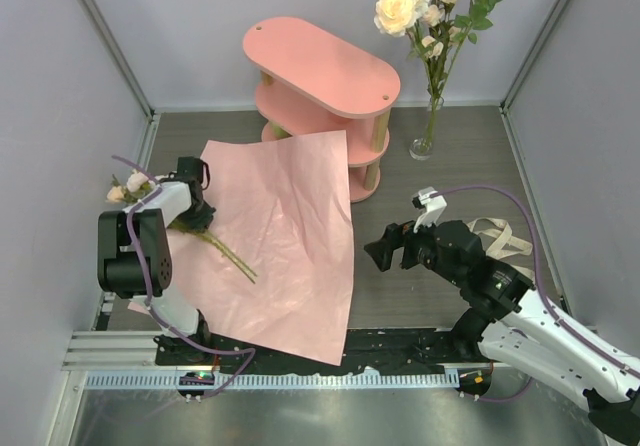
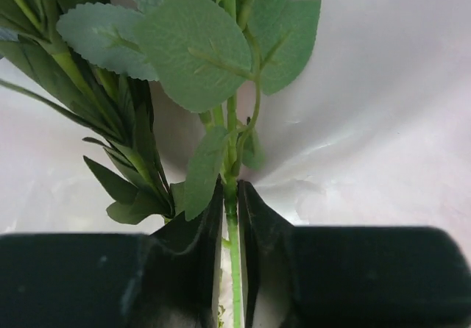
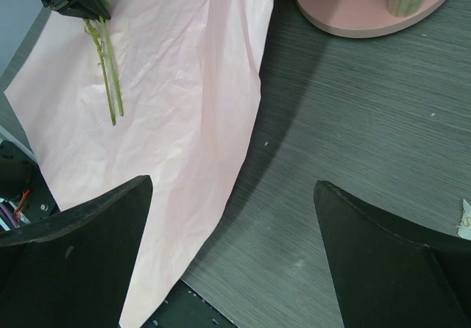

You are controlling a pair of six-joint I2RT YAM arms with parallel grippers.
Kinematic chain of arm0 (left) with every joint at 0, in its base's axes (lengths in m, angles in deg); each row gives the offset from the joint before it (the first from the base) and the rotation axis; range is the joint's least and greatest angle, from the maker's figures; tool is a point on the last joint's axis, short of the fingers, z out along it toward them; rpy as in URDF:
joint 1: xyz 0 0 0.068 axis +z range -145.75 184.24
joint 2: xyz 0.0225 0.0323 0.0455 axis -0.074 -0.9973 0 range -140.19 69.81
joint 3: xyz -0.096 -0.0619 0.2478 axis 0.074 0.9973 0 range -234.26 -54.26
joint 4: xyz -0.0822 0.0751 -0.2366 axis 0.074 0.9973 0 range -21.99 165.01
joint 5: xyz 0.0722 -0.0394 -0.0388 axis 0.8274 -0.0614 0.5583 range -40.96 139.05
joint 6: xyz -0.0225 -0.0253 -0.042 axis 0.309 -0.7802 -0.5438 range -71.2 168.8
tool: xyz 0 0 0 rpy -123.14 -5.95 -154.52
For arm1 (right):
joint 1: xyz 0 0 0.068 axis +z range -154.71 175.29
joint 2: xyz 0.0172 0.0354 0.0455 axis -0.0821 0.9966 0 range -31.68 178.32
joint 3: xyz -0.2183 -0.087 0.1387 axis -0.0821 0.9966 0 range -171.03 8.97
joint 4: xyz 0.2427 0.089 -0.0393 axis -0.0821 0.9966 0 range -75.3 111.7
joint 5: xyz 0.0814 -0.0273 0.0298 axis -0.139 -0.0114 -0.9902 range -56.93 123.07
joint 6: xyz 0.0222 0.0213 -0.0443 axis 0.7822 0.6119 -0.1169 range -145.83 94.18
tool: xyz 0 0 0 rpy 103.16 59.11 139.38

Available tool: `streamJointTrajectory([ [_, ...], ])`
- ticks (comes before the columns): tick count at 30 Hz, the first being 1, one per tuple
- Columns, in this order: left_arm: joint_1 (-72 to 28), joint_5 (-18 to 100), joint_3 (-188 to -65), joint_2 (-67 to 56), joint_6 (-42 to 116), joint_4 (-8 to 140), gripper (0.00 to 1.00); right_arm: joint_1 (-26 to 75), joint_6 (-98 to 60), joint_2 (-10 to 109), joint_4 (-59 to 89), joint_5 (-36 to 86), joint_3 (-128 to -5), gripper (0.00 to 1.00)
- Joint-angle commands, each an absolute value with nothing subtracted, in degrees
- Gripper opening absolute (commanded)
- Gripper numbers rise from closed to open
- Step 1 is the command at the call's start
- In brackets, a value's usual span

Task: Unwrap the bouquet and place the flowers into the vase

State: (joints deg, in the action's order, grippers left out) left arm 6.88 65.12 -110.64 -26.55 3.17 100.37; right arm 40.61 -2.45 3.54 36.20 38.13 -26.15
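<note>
The bouquet is unwrapped: its pink paper (image 1: 290,236) lies flat on the table. Several roses (image 1: 420,6) stand in the clear glass vase (image 1: 424,138) at the back right. More flowers (image 1: 130,186) lie at the paper's left edge, their stems (image 1: 228,254) pointing toward the middle. My left gripper (image 1: 195,206) is over them; in the left wrist view its jaws (image 2: 232,188) pinch one green stem (image 2: 234,254) just below the leaves (image 2: 195,48). My right gripper (image 1: 385,251) hovers open and holds nothing, over bare table beside the paper's right edge (image 3: 243,159).
A pink three-tier oval shelf (image 1: 320,66) stands at the back centre, partly behind the paper's far corner. A cream ribbon (image 1: 500,236) lies on the table behind the right arm. Grey walls close in the table on three sides.
</note>
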Motion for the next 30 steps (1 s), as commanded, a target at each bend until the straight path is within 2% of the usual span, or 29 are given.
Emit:
streamJointTrajectory([
  [1,6.88,66.62,-109.90,-26.89,2.48,97.54,0.05,40.91,-3.50,4.35,35.44,39.05,-27.33,0.98],
  [3,6.79,66.97,-109.55,-23.98,2.48,97.98,0.00,40.99,-3.41,4.79,35.88,39.48,-27.77,0.98],
  [12,6.62,59.26,-109.55,0.80,4.23,96.23,0.00,40.91,-3.68,8.04,36.50,42.56,-30.75,0.98],
  [15,6.62,50.48,-107.19,7.92,5.37,90.79,0.00,40.91,-3.59,10.85,36.32,42.56,-32.77,0.98],
  [21,6.62,15.70,-95.86,19.61,2.49,63.57,0.00,40.82,-3.24,18.39,35.27,41.25,-39.70,1.00],
  [24,4.86,4.41,-94.08,21.29,1.68,55.63,0.00,40.91,-4.11,21.92,31.77,30.13,-43.75,1.00],
  [27,-2.07,0.11,-94.77,22.08,4.57,55.96,0.00,40.91,-7.80,28.42,29.82,15.52,-49.01,1.00],
  [30,-8.48,1.05,-96.00,22.61,10.55,61.67,0.00,42.74,-8.69,35.45,30.87,12.25,-55.60,1.00],
])
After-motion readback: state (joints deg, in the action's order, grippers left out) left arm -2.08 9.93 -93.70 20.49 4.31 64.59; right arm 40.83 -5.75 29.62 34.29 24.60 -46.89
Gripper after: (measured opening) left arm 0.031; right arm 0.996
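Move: The left hand is down on the paper, its fingers straddling the stem of the near-side flower bunch. The second flower's stem lies about 2 cm left and 2 cm back of it, and the wrapping paper is centred some 13 cm to the right and 7 cm back. The vase stands roughly 54 cm right and 18 cm ahead, its middle about 9 cm higher. From the open right hand, that stem lies about 41 cm left, 13 cm ahead and 18 cm below. Straight up first, then to the right: the left hand finishes closing on the stem, pinches it and rises about 26 cm off the paper, then sweeps some 20 cm right and a little back towards the right hand. Its fingers swing from pointing down to level, forward and right. Late on, the open, empty right hand goes about 9 cm left and 5 cm up to meet it. ##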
